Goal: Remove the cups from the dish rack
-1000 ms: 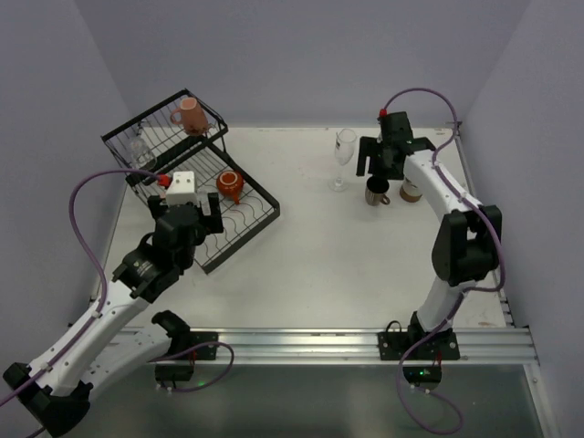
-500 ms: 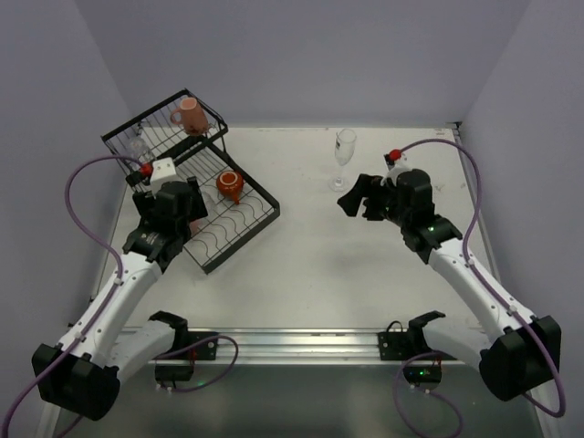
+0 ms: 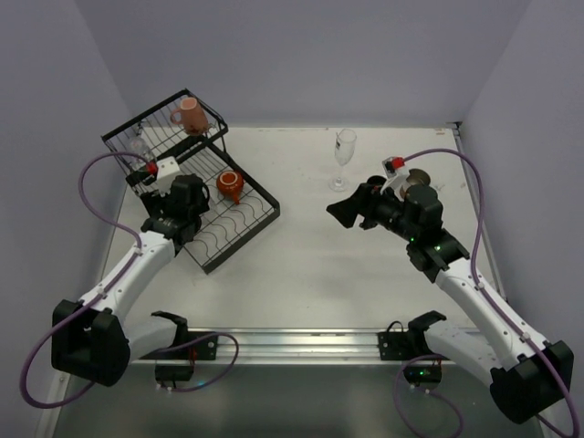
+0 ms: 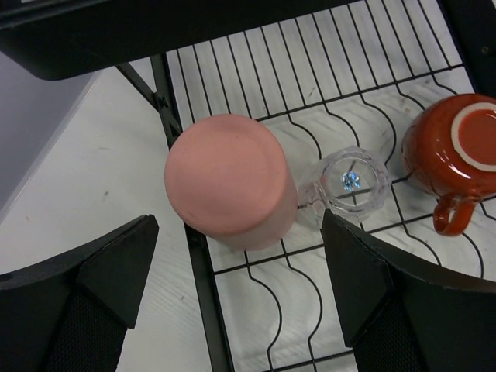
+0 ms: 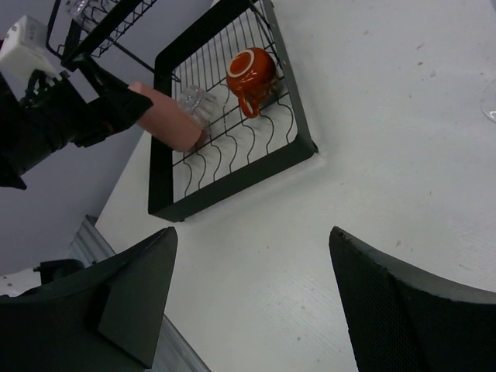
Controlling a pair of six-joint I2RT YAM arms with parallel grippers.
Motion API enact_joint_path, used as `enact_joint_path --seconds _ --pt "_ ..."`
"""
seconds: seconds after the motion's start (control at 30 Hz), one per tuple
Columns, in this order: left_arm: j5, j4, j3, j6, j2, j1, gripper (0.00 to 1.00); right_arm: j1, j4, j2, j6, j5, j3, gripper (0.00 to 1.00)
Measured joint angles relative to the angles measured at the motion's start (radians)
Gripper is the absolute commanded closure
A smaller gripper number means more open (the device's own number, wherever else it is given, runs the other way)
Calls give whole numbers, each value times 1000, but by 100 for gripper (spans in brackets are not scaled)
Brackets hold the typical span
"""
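Note:
The black dish rack (image 3: 246, 233) stands at the left. On its flat tray (image 4: 198, 294) a salmon tumbler (image 4: 230, 180) sits upside down, with a clear glass (image 4: 353, 182) lying against it and an orange-red mug (image 4: 457, 151) further along. My left gripper (image 4: 239, 221) hovers open over the tumbler, one finger on each side, not touching. A pink mug (image 3: 189, 116) and a clear glass (image 3: 139, 144) sit in the raised basket. My right gripper (image 5: 253, 232) is open and empty above the bare table, pointing toward the rack (image 5: 232, 182).
A clear stemmed glass (image 3: 344, 151) stands upright on the table at the back middle. Behind my right arm a cup (image 3: 418, 176) shows only in part. Purple walls close the table at the back and on both sides.
The left gripper has moved down over the rack's flat tray to the tumbler. The right arm has swung away from the cups at the back right toward the table's middle.

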Motion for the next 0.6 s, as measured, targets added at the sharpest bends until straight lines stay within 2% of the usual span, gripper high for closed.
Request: enact_joint_path --seconds 0.23,0.33,0.53,0.57,0.6 --pt "-24 59 -18 -7 83 46 10 5 22 -2 11 -45 -6 19" --pt "-25 75 -20 -7 98 65 16 6 29 -2 13 -61 -6 20" --pt "-29 122 -20 -6 120 76 33 13 32 -2 14 -80 -6 20" --pt "-34 128 -20 -6 125 76 40 13 33 -2 14 -80 -6 20" --pt "-37 135 -20 -6 129 76 42 15 34 -2 14 -82 -6 20"
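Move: The pink cup, upside down in the rack's lower tier, has its middle about 4 cm ahead of the left hand, 3 cm left and 6 cm below. To the right of that hand and lower are the small glass, some 6 cm ahead and 5 cm right, and the orange cup, about 8 cm ahead and 12 cm right; the upper shelf's near bar crosses about 9 cm straight ahead, slightly higher. From the right hand the pink cup lies roughly 43 cm left, 8 cm ahead, 16 cm below. The left hand, fingers wide open, sinks and slides left and forward about 4 cm in all, turning some 5 degrees counter-clockwise, to bring its fingers to either side of the pink cup's upturned end beneath the shelf bar. Halfway through the sinking stops and the hand only creeps forward another centimetre while the fingers close to about two thirds open, the pads coming onto the cup's sides. ##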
